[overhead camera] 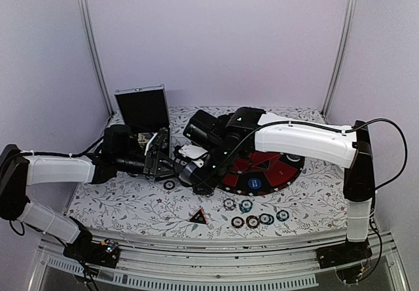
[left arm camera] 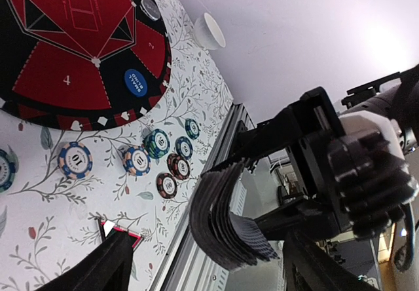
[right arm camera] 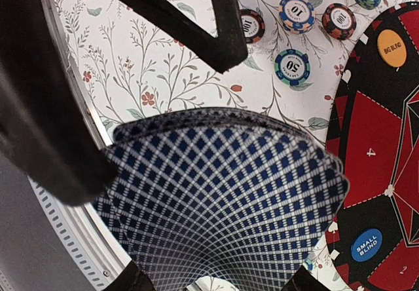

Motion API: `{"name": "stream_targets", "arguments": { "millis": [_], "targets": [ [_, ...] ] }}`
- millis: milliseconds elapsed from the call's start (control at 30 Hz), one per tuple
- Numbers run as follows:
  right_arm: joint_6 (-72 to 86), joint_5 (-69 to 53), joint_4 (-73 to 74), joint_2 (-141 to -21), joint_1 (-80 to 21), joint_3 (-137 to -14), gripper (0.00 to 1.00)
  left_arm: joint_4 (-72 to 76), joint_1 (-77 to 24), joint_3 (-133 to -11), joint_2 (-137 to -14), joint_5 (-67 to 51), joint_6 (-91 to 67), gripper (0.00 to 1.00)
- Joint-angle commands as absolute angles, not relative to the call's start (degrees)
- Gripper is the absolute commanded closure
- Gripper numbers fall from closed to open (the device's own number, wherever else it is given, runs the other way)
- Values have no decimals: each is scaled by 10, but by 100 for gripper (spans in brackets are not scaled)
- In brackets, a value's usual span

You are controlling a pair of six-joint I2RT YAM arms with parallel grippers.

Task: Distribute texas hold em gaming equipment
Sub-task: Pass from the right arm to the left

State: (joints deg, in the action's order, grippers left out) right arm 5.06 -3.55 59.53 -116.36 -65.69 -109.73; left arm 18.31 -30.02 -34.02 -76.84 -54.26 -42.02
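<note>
A bent deck of blue-checked playing cards [right arm camera: 222, 199] arches between the fingers of my right gripper [right arm camera: 216, 286], which is shut on it above the table's front left part. My left gripper [left arm camera: 209, 268] stands open around the deck's [left arm camera: 226, 225] free end, its fingers [left arm camera: 98, 271] wide apart. Both grippers meet left of the mat, left [overhead camera: 159, 162] and right [overhead camera: 194, 173]. Several striped poker chips [overhead camera: 253, 221] lie near the front edge. One chip [overhead camera: 169, 185] lies apart. A red-black triangle [overhead camera: 198, 217] lies by them. A blue button [overhead camera: 254, 184] and an orange button [right arm camera: 391, 48] sit on the mat.
The round red-and-black mat [overhead camera: 278, 166] lies right of centre. An open black case [overhead camera: 143, 107] stands at the back left. A white cup [left arm camera: 209, 31] stands beyond the mat. The metal front rail [left arm camera: 196, 252] runs along the table's front edge.
</note>
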Motion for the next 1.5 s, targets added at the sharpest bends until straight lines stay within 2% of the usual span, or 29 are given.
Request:
{"name": "stream_targets", "arguments": {
  "millis": [0,200,333,633,800,1000,1200,1233,1367,1400,1467],
  "targets": [
    [44,-34,583,-1179,-667,-1118,80,181,-309,-359,-783,-531,-409,19],
    [37,-35,581,-1187,-672,-1127,79,175,-321,-365,-801,-533,-394,21],
    [29,-30,586,-1195,-676,-1137,79,143,-322,-374,-823,-537,-371,26],
    [10,-13,605,-1213,-680,-1152,79,52,-330,-397,-841,-550,-293,46],
    [6,-12,617,-1223,-681,-1174,79,36,-332,-395,-857,-551,-272,63],
    [-18,-7,620,-1225,-683,-1178,79,49,-336,-394,-857,-576,-276,100],
    [-12,19,609,-1209,-683,-1159,79,48,-339,-386,-819,-565,-278,100],
    [-10,25,606,-1204,-683,-1154,74,50,-338,-383,-810,-556,-283,100],
    [19,68,583,-1165,-683,-1116,14,111,-336,-363,-751,-514,-328,100],
    [26,78,571,-1149,-682,-1102,2,130,-336,-355,-734,-504,-339,100],
    [40,87,540,-1114,-681,-1069,1,157,-336,-348,-696,-481,-353,100]
  ]
}}
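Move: The deck of cards, still in the right gripper, has its middle about 5 cm right of the left fingers, 2 cm back and 3 cm below them. From the right hand, the receiving left gripper is roughly 8 cm left, 2 cm ahead and 1 cm higher. Below on the table, the red-black triangle lies some 9 cm back, 8 cm right and 15 cm down from the left hand; the blue-white chip is about 10 cm right of that triangle and 5 cm farther out. Bring the left gripper down about 4 cm with a little back and right, turning slightly clockwise, and shut its open fingers on the near edge of the deck while the right hand sinks some 3 cm, still gripping the cards. Once the left fingers pinch it, open the right gripper wide and lift the left about 3.5 cm, the right rising 1 cm. ##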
